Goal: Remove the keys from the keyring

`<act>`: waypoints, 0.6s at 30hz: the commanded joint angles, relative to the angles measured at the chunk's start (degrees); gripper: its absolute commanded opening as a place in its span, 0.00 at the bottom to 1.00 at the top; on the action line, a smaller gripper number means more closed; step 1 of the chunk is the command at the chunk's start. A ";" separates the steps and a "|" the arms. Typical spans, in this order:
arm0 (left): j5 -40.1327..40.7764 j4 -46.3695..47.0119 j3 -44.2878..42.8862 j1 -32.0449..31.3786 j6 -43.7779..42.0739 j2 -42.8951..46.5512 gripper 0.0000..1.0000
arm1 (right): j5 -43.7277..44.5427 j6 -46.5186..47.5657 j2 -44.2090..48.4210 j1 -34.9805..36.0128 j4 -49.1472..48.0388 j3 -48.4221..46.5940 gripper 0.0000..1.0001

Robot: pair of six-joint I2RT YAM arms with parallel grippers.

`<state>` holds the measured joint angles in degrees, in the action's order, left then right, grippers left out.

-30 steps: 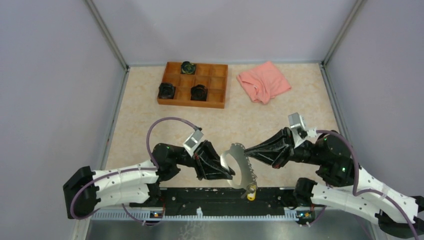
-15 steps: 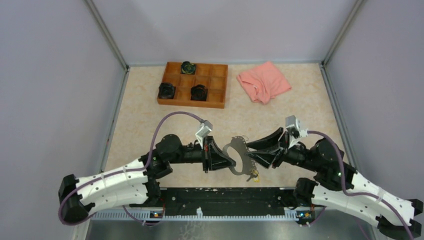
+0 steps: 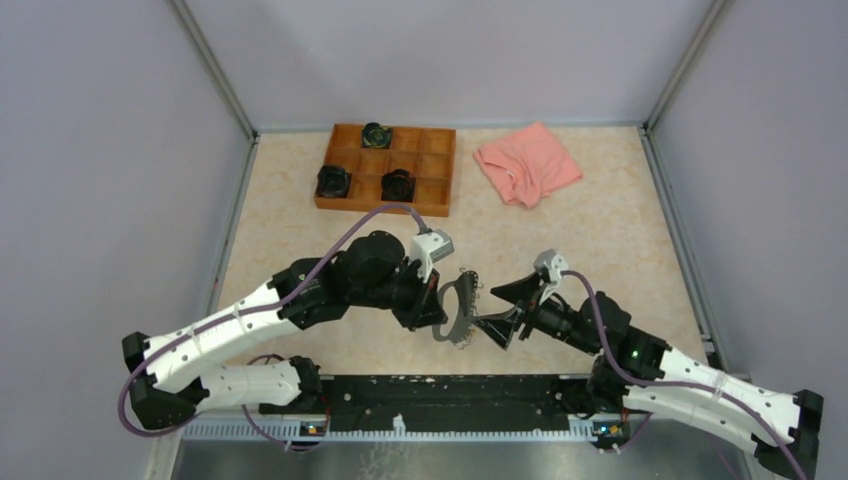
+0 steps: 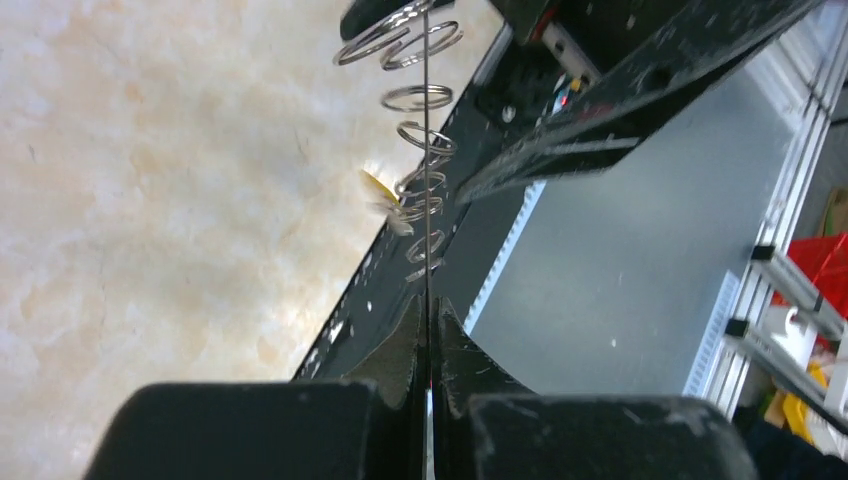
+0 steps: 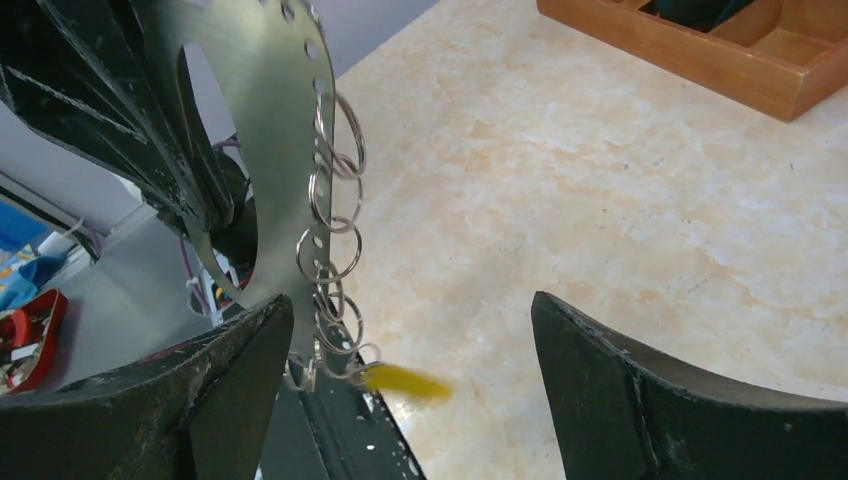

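The keyring [image 3: 456,308], a flat silvery oval plate with holes along its rim, hangs above the table between both arms. My left gripper [image 3: 438,306] is shut on its left edge; in the left wrist view the fingertips [image 4: 412,335] pinch the plate [image 4: 427,200] edge-on. Several small split rings [image 5: 335,240] hang from the plate [image 5: 265,130]. A yellow-headed key [image 5: 405,381] dangles from the lowest rings, blurred, and shows in the left wrist view too [image 4: 378,187]. My right gripper [image 3: 503,310] stands open just right of the keyring, its jaws [image 5: 412,300] wide around the rings and key without touching.
A wooden compartment tray [image 3: 380,207] holding black round knobby objects [image 3: 333,181] stands at the back. A crumpled pink cloth [image 3: 527,162] lies at the back right. A black rail [image 3: 450,393] runs along the near table edge. Grey walls enclose both sides.
The right gripper let go of the keyring and opened wide. The left gripper shut on the plate and carried it away from the rail, farther over the table. The yellow key swings.
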<state>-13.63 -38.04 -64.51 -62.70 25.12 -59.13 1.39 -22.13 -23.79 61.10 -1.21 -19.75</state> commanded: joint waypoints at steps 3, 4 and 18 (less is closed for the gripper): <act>-6.90 -8.92 -3.36 -0.15 -4.40 0.60 0.00 | -4.63 1.27 2.09 0.42 -10.13 0.60 0.90; -8.59 -8.92 -3.16 -0.15 -4.99 0.60 0.00 | -5.48 1.39 1.97 0.42 -10.13 0.20 0.90; -20.32 -7.13 1.45 -0.24 -11.05 1.22 0.00 | -20.68 0.98 1.42 0.42 -4.28 -7.69 0.87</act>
<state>-29.04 -45.52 -64.05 -62.72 16.45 -58.72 -14.11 -21.58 -23.88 61.10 -6.37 -22.35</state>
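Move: The yellow key dangles from the lower end of the keyring plate, which the left fingers already hold. From the open right hand the key lies about 4 cm left, 1 cm back and 4 cm below; the plate's middle is some 4 cm left, 1 cm back and 1 cm above it. From the left hand the key is roughly 5 cm right, 2 cm ahead and 9 cm down, and the plate's middle about 4 cm right, 2 cm ahead and 3 cm below. Back towards the base go both hands, about 5 cm each. The left, fingers still shut on the keyring plate, first slips left and down a little, then draws back turning some 15 degrees clockwise. The right, fingers staying wide open by the row of rings, draws back and rises as much, turning counter-clockwise, without closing on the key. ##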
